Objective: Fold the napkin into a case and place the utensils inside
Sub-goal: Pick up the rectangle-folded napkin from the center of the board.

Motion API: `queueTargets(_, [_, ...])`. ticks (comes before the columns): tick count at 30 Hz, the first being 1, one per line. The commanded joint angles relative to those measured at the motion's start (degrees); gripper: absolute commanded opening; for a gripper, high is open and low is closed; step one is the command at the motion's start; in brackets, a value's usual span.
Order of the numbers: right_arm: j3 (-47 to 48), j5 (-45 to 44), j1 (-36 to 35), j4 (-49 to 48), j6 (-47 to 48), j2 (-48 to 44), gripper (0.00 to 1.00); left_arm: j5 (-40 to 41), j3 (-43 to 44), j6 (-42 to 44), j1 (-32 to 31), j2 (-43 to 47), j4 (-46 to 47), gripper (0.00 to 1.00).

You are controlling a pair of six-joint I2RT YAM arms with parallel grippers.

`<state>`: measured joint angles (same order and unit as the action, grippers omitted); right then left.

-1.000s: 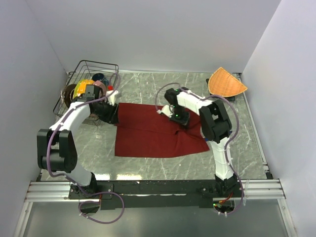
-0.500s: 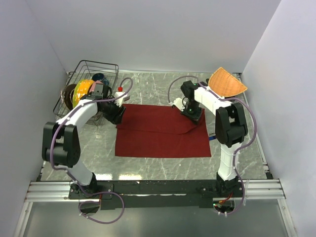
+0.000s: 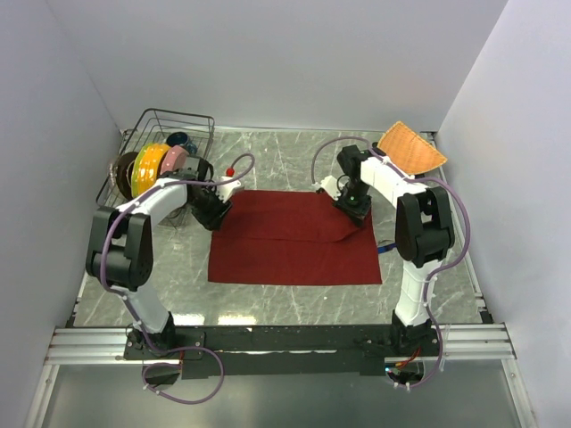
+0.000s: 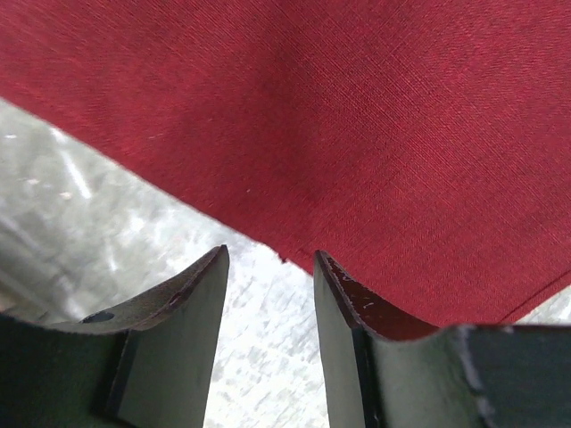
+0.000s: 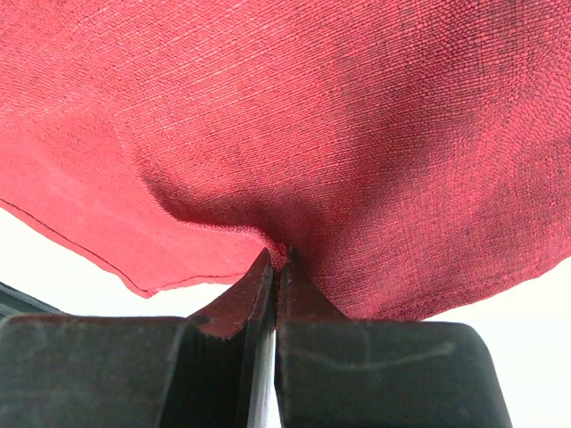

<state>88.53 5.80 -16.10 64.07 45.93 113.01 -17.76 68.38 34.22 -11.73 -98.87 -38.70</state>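
The dark red napkin (image 3: 294,241) lies spread on the marble table, with a raised ridge near its far right corner. My right gripper (image 3: 355,209) is shut on that ridge; in the right wrist view the jaws (image 5: 281,256) pinch a pucker of the napkin (image 5: 357,134). My left gripper (image 3: 214,212) sits at the napkin's left edge. In the left wrist view it (image 4: 269,260) stands open over bare table, with the napkin's edge (image 4: 357,178) just ahead and nothing between the fingers. A small blue sliver, possibly the knife (image 3: 385,248), shows at the napkin's right edge. The fork is hidden.
A wire rack (image 3: 201,120) holding coloured plates stands at the far left, close behind my left arm. An orange woven fan-shaped mat (image 3: 410,150) lies at the far right corner. White walls close in the table on three sides.
My right gripper carried the napkin's edge back and to the right, spreading the cloth out. My left gripper came down lower at the napkin's left edge.
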Motion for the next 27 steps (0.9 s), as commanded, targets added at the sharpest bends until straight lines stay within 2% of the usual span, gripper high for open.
queueTargets(1, [0.2,1.4,-0.1,-0.2,-0.3,-0.7,0.00,0.4,-0.2,-0.6,-0.7,-1.2,0.9,0.48])
queueTargets(8, [-0.3,1.6,-0.1,-0.4,-0.3,-0.4,0.00,1.0,-2.8,2.6,-2.0,-0.8,1.5,0.41])
queueTargets(17, [-0.3,1.7,-0.1,-0.6,-0.5,0.1,0.00,3.5,-4.2,3.2,-2.2,-2.9,3.4,0.39])
queueTargets(25, [0.2,1.8,0.1,-0.4,-0.5,0.4,0.00,3.9,-5.4,4.3,-2.2,-3.0,3.8,0.29])
queueTargets(27, [0.7,1.8,0.3,-0.2,-0.6,0.5,0.00,4.0,-5.1,4.4,-2.2,-2.6,3.7,0.24])
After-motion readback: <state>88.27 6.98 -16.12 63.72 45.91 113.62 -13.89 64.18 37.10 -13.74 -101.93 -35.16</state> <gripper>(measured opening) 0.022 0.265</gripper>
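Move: The left hand hangs half open above the middle of the folded napkin's left edge, which lies about 4 cm below and 1 cm back from the hand, level sideways. The dish rack stands about 14 cm left and 16 cm ahead of the left hand. From the right hand, already shut on the napkin's right end, that left edge lies some 35 cm left, 4 cm back and 4 cm lower; the knife handle peeps out 7 cm right and 6 cm back. The left hand sinks about 4 cm onto the napkin's left edge, drawing back roughly 1 cm on the way, its left side tipping up slightly, and its fingers narrow from half open to about a quarter around the corner where the folded-over layer ends, not yet shut. The right hand stays in place with its fingers shut, keeping its pinch on the raised cloth near the right end. ##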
